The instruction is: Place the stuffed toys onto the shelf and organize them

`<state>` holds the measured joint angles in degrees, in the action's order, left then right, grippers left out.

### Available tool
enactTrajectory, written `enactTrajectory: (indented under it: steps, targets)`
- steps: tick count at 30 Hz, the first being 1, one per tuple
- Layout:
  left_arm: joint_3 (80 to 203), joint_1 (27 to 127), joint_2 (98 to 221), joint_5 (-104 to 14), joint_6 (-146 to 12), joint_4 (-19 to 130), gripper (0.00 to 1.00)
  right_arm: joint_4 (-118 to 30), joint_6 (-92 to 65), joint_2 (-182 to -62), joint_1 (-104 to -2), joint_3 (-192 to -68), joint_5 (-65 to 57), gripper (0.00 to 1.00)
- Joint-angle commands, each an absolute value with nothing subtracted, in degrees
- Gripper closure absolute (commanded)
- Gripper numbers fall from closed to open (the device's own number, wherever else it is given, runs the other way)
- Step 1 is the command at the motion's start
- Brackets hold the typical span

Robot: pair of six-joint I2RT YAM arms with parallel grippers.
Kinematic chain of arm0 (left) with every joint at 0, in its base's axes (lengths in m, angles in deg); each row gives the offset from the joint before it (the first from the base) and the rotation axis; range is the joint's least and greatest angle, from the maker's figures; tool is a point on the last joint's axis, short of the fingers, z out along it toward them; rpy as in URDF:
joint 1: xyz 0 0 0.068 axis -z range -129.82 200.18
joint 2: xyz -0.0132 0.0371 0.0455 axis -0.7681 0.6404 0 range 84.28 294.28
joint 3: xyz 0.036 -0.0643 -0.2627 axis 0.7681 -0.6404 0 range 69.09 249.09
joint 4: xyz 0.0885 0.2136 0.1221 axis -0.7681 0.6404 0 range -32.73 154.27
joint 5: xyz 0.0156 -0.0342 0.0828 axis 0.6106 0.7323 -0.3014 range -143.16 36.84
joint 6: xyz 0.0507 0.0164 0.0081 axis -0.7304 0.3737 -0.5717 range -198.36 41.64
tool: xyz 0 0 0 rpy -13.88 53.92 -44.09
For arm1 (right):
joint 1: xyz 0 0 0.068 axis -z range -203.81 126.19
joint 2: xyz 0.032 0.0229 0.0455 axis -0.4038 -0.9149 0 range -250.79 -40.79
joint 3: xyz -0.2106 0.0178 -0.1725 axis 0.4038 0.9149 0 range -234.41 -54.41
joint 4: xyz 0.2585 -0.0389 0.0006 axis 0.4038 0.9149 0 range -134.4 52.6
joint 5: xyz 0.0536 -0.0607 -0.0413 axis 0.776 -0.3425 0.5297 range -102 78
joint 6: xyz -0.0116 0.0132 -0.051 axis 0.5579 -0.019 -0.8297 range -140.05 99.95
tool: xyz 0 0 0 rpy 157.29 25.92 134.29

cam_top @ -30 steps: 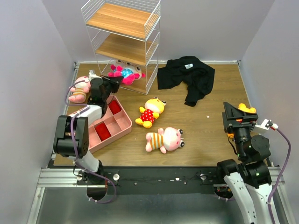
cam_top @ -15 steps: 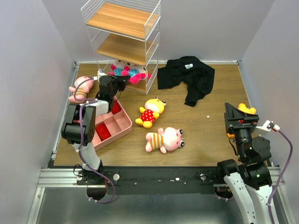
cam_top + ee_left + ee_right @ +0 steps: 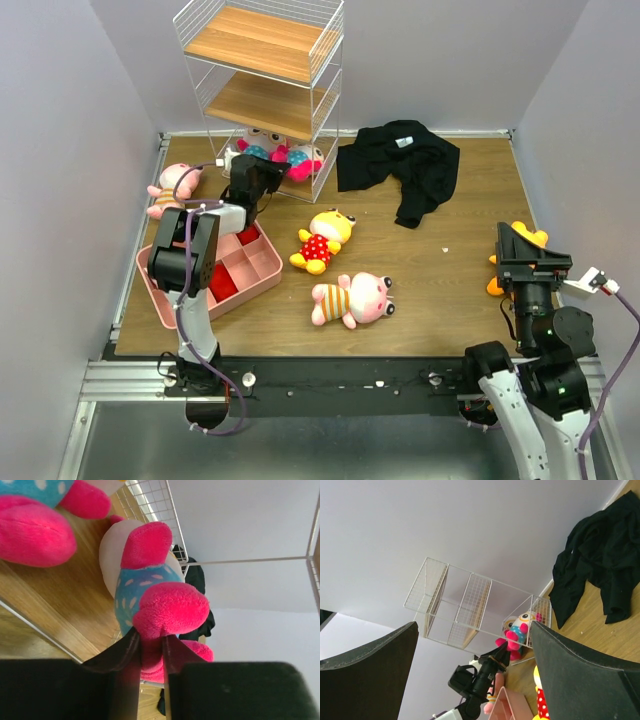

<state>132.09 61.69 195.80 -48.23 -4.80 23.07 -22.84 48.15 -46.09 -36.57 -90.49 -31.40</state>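
The shelf stands at the back; its bottom board holds two white-faced stuffed toys in blue dotted outfits. My left gripper reaches in at that tier and is shut on one pink foot of the nearer toy, which rests on the board. A pink striped toy lies left of the shelf and another at mid-floor, beside a yellow polka-dot toy. My right gripper stands open and empty, partly covering a yellow toy.
A pink tray with square compartments sits under my left arm. A black garment lies crumpled right of the shelf. Walls close in on the left, back and right. The upper two shelf boards hold nothing.
My left gripper has carried the white-faced toy rightward and inward onto the bottom tier, beside the other one. The right arm has shifted slightly toward the near right.
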Motion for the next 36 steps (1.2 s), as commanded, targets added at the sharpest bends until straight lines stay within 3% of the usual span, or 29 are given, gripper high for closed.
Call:
enactTrajectory:
  steps: [1,5,12,29,36]
  targets:
    - [136.1,62.9,198.0,-51.5,-7.6,27.0,0.69,-20.5,45.7,-45.1,-36.4,-92.6,-35.4,0.00]
    - [136.5,63.0,198.4,-52.7,-8.3,28.6,0.50,-19.4,44.8,-44.8,-36.5,-93.6,-35.9,0.00]
    - [138.3,63.4,197.1,-55.2,-11.1,33.3,0.38,-19.2,44.5,-43.4,-36.5,-93.6,-36.5,0.00]
    - [143.7,63.4,193.3,-61.9,-13.8,53.5,0.24,-15.7,44.5,-41.8,-36.4,-96.2,-36.7,0.00]
    - [143.9,63.4,191.2,-63.6,-14.2,57.2,0.23,-14.2,45.4,-41.3,-36.5,-97.4,-35.8,0.00]
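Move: The white-faced toy in the blue spotted dress, its leg still between the left fingers, has its middle about 6 cm ahead, 4 cm right and 2 cm below. Its twin on the bottom shelf is some 6 cm ahead and 6 cm left; the yellow toy lies about 16 cm back, 8 cm right, well below. From the right hand the blue-dressed toy is roughly 40 cm ahead and 40 cm left, lower down. Left fingers open, letting go of the toy's leg, hand sinking and easing left 3 cm; right backs off. ##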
